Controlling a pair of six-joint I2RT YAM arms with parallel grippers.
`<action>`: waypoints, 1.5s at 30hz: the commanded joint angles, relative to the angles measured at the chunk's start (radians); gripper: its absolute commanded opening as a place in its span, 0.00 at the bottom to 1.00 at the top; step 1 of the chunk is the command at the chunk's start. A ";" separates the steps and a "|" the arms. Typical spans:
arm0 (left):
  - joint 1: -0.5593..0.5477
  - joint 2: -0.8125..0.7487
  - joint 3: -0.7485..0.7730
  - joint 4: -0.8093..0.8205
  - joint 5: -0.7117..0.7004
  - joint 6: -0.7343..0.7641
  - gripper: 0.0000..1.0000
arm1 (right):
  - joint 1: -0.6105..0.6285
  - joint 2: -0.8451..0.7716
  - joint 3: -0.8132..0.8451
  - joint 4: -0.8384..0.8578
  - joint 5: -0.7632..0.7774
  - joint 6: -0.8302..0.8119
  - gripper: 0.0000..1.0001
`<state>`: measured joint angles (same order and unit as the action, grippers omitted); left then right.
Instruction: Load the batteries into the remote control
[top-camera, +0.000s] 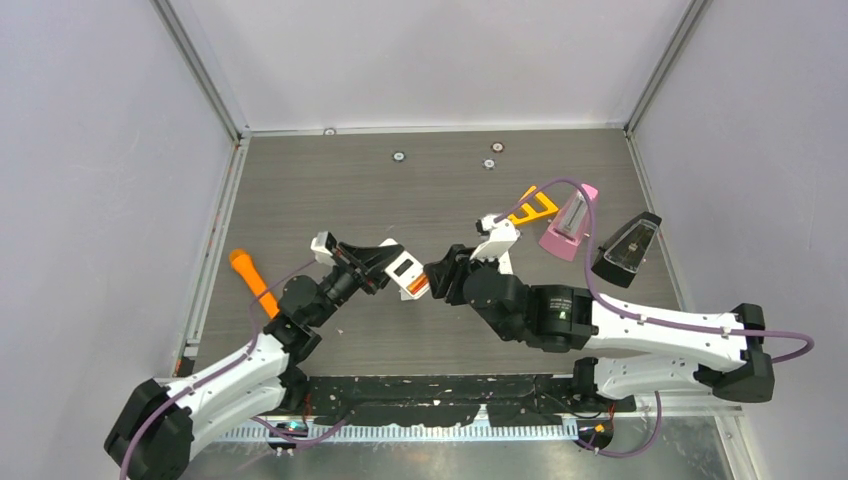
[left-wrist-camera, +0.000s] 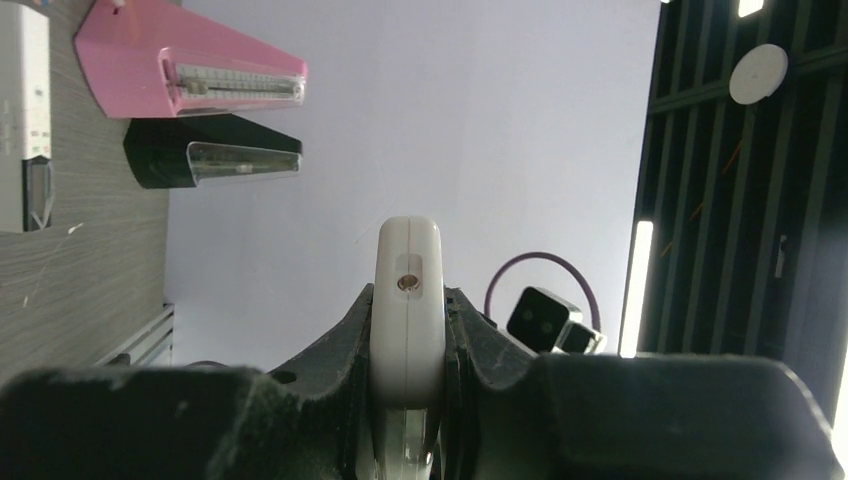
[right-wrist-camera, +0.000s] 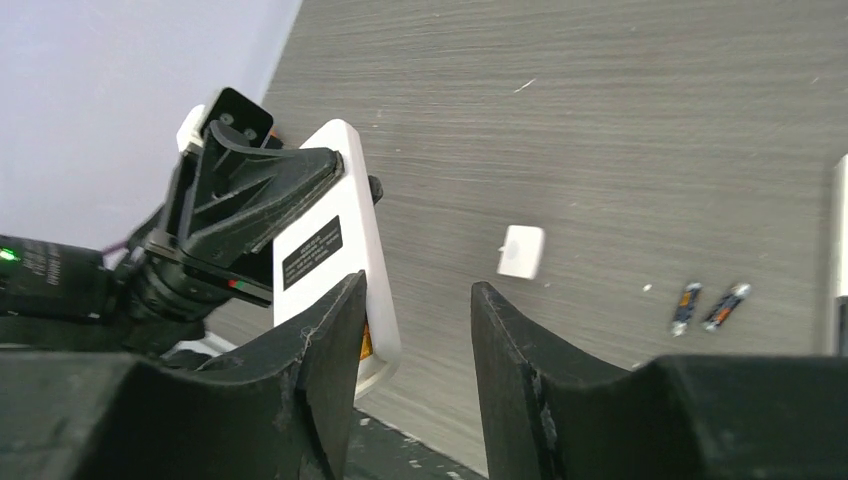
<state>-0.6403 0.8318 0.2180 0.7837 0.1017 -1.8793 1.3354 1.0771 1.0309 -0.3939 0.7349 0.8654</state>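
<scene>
My left gripper (top-camera: 378, 264) is shut on the white remote control (left-wrist-camera: 408, 300) and holds it above the table, its edge clamped between both fingers. The remote (right-wrist-camera: 335, 250) shows its back with a black label. An orange battery (right-wrist-camera: 368, 343) sits in its open lower end. My right gripper (right-wrist-camera: 415, 330) is open just beside that end, its left finger close against the remote, nothing between the fingers. In the top view the two grippers meet at the remote (top-camera: 402, 272). Two small dark batteries (right-wrist-camera: 686, 306) (right-wrist-camera: 727, 305) lie on the table. A white cover piece (right-wrist-camera: 522, 251) lies near them.
An orange cone-ended stick (top-camera: 252, 280) lies at the left. A pink wedge-shaped object (top-camera: 570, 222), a black one (top-camera: 627, 250) and a yellow-orange piece (top-camera: 535, 207) stand at the right. Small round discs (top-camera: 398, 156) sit near the back wall.
</scene>
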 joint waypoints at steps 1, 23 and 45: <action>0.015 -0.074 0.066 -0.003 -0.146 -0.122 0.00 | 0.050 0.040 -0.012 -0.151 0.073 -0.196 0.48; 0.027 -0.220 0.059 -0.389 -0.038 -0.014 0.00 | 0.067 -0.059 -0.052 -0.048 0.155 -0.283 0.84; 0.064 -0.227 0.255 -0.437 0.371 0.782 0.00 | -0.083 -0.109 -0.001 0.050 -0.545 -0.268 0.94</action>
<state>-0.5835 0.5983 0.3813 0.3496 0.3157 -1.3052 1.2644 0.9546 0.9958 -0.4091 0.3264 0.6037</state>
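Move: Some 3 cm to the right hand's left, 1 cm nearer the robot and barely lower is the battery bay of the remote, with one of its part-open fingers across it. On the table about 26 cm below lie the white battery cover, 8 cm ahead and 7 cm left, and two dark batteries, 7 cm ahead and 8 cm right. From the left hand, which grips the remote, the bay is about 5 cm back, 3 cm right and 2 cm down. Sinking together at first, the left hand takes the held remote down about 5 cm and the right hand follows some 3 cm. The right fingers then spread wide as that hand swings right off the bay, rises, and curls back and left again, turning some 20 degrees counter-clockwise. Late on, the left hand rises and draws back, tipping its fingers up and rolling its left side up. ##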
